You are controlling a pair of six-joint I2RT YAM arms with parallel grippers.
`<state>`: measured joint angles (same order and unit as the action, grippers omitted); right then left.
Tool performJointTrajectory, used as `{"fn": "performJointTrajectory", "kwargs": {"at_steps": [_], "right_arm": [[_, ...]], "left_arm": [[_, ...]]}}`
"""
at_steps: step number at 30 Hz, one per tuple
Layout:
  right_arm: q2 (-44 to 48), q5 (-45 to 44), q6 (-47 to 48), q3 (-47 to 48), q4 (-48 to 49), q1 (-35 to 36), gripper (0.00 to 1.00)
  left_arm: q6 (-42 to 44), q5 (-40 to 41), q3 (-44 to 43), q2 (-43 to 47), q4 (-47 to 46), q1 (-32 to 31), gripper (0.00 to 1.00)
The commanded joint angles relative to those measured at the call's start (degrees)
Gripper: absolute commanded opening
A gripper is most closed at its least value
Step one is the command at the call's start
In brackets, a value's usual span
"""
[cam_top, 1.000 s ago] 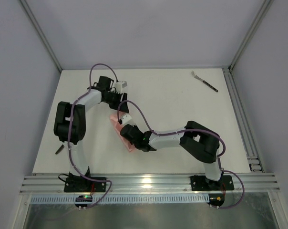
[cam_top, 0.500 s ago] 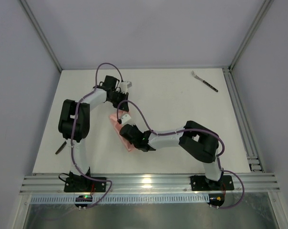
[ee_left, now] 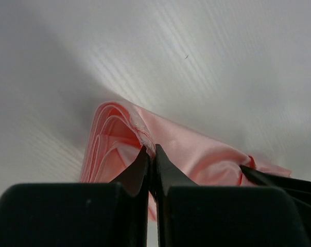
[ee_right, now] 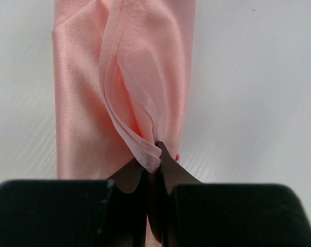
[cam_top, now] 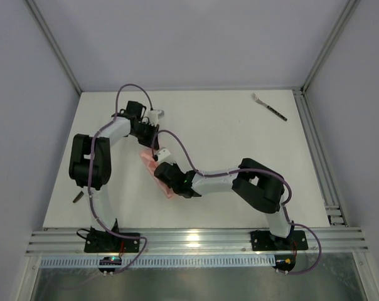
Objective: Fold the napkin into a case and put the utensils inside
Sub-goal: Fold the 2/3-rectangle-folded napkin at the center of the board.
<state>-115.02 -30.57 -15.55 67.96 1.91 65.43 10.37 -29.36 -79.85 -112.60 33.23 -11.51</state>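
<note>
The salmon-pink napkin [cam_top: 168,189] lies on the white table as a narrow folded strip, running diagonally between the two arms. My left gripper [cam_top: 146,145] is shut on a layered edge at the strip's far end, and the hem shows pinched between the black fingertips [ee_left: 151,150]. My right gripper [cam_top: 157,165] is shut on a raised fold of the napkin [ee_right: 83,103] near its middle [ee_right: 155,153], lifting the top layers into an open pocket. The fork [cam_top: 269,106] lies alone at the table's far right corner, away from both grippers.
A small dark object [cam_top: 78,196] lies at the table's left edge beside the left arm. An aluminium rail [cam_top: 196,239] runs along the near edge, and frame posts stand at the far corners. The right gripper's fingers [ee_left: 284,181] show low right in the left wrist view.
The left gripper has closed onto the napkin's far end after swinging slightly right and back. The right arm kept its hold and shifted a little left.
</note>
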Motion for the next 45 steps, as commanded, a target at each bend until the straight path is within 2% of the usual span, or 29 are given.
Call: {"fn": "performJointTrajectory", "kwargs": {"at_steps": [1, 11, 16, 20, 24, 27, 34, 37, 41, 42, 45], "right_arm": [[-5.2, 3.6, -3.3, -1.0, -8.5, 0.2, 0.04], [-7.2, 4.7, -4.8, 0.8, -10.5, 0.1, 0.04], [-6.7, 4.2, -4.9, 0.8, -10.8, 0.1, 0.05], [-4.3, 3.7, -3.3, -0.1, -9.9, 0.1, 0.28], [0.4, 3.5, -0.2, -1.3, -9.4, 0.1, 0.42], [7.3, 3.3, 3.5, -2.7, -8.9, 0.1, 0.49], [21.6, 11.8, 11.6, -3.2, -11.8, 1.5, 0.58], [25.2, 17.3, 10.5, -5.1, -8.9, 0.8, 0.65], [23.9, 29.5, 4.7, -5.5, -4.1, -6.0, 0.68], [22.9, 31.8, 3.8, -5.0, -3.7, -9.4, 0.68], [17.5, 37.5, 2.7, -2.2, -2.3, -13.6, 0.69]], "left_arm": [[3.0, -2.1, 0.8, 2.0, 4.8, 2.3, 0.01], [6.6, -2.2, 4.0, 1.4, 7.7, 4.4, 0.02], [8.3, 0.9, 4.8, -0.6, 7.5, 4.7, 0.00], [8.3, 1.1, 4.6, -2.5, 6.8, 4.7, 0.00], [8.1, 1.1, 5.0, -3.2, 5.8, 4.7, 0.00], [8.2, 0.7, 5.2, -3.6, 5.4, 4.7, 0.00], [8.3, -0.2, 5.6, -3.4, 5.1, 4.9, 0.00], [8.5, -0.7, 5.7, -3.3, 5.4, 4.9, 0.00], [8.6, -0.8, 6.0, -3.3, 5.5, 4.9, 0.00], [8.6, -1.0, 6.1, -3.1, 5.4, 4.9, 0.00], [8.7, -1.0, 6.6, -2.9, 5.4, 4.9, 0.00]]}}
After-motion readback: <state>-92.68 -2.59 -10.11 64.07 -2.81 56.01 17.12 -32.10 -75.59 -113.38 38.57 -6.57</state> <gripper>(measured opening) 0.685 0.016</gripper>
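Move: About 3 cm behind the left hand, 3 cm to its left and 4 cm below lies the far end of the napkin strip, where its pinched flap edge is to go. The strip runs back and right from there, its middle some 10 cm behind and 3 cm right of the left hand. The right hand still pinches the flap's nearer part, with the strip's middle about 2 cm ahead and just below it; the strip's far end is 9 cm ahead and 6 cm left. Laying the flap over, the left hand keeps its pinch, draws about 5 cm back and to the left and sinks some 3 cm onto the strip's far end, then holds there. The right hand barely shifts until its fingers open and let go of the cloth; it backs off slightly to the right, climbs some 13 cm clear, its wrist turning counter-clockwise with the left side rising, and finally eases forward. ##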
